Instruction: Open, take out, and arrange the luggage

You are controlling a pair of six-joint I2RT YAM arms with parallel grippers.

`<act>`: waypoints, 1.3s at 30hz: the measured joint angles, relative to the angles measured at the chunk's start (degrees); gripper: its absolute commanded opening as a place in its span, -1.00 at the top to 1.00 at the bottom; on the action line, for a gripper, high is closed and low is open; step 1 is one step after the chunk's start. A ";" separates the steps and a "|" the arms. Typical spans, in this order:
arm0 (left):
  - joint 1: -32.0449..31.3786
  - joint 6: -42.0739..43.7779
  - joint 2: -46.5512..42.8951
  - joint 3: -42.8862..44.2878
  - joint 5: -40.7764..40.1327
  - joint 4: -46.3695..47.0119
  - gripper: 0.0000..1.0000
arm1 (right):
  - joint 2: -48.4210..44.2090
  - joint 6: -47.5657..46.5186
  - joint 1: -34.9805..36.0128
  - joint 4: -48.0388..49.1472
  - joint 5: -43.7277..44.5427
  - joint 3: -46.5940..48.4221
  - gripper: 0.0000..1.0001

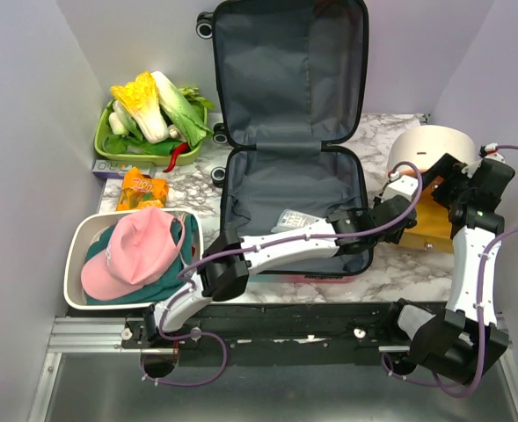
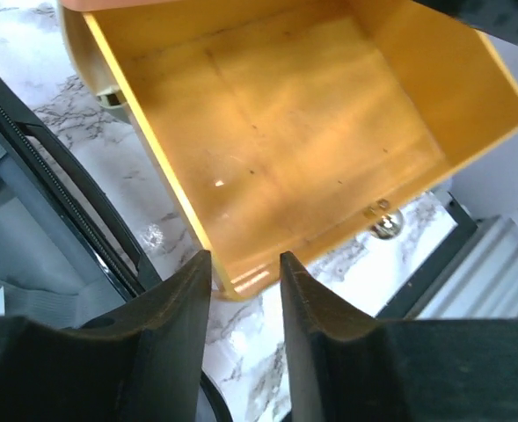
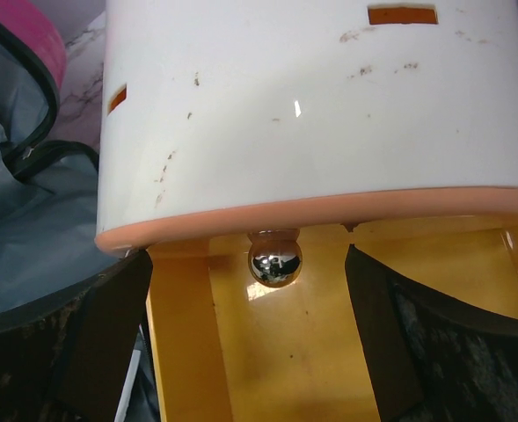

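Observation:
The luggage (image 1: 276,176) lies open in the middle of the table, its lid (image 1: 289,70) leaning on the back wall and the grey lining bare. A pale packet (image 1: 292,220) lies in the lower half. My left arm reaches across it to the right. My left gripper (image 1: 397,221) (image 2: 245,264) is open with nothing between its fingers, over the marble at the near corner of an empty yellow drawer (image 2: 302,132). My right gripper (image 1: 434,185) (image 3: 250,272) stands wide open on either side of a chrome knob (image 3: 274,259), under the cream container (image 3: 311,97).
The cream container (image 1: 430,145) stands at the right with its yellow drawer (image 1: 430,233) pulled out. A white basin (image 1: 76,264) at the front left holds a pink cap (image 1: 135,251). A green tray of vegetables (image 1: 153,114) and an orange packet (image 1: 142,187) sit at the left.

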 measured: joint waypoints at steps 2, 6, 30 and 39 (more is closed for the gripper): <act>-0.44 0.24 -1.44 -1.18 0.79 0.04 -0.13 | 0.00 -0.15 0.00 0.17 0.00 0.00 -1.00; -0.79 0.66 -3.76 -2.05 2.60 0.11 -0.78 | -0.11 -0.50 0.00 0.33 -0.09 0.00 -1.00; 23.61 0.66 -50.73 -56.17 -0.31 3.15 -0.98 | 0.55 -31.52 38.42 -11.58 -11.78 15.82 -1.00; 30.69 -3.21 -64.92 -64.17 -7.48 2.08 -0.97 | 23.63 -42.47 53.20 -16.22 -6.03 16.37 -0.99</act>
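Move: The plastic bag in the open suitcase lies about 35 cm left of the right hand, roughly level with it in reach and some 14 cm lower. The suitcase's right rim crosses the way about 18 cm to the left, 10 cm down; the lid knob is about 4 cm ahead and 2 cm below. From the left hand, the bag is about 22 cm left, 7 cm ahead and 11 cm down; the drawer corner sits just past its fingertips. Up and then left about 30 cm, the right hand leaves the lid knob and swings over the suitcase's right rim, turning some 80 degrees counter-clockwise before sinking, wide open, towards the plastic bag. The left hand opens fully as it lifts clear of the drawer corner, then clears out 40 cm to the left and a little forward, over the suitcase, turning about 40 degrees counter-clockwise. ##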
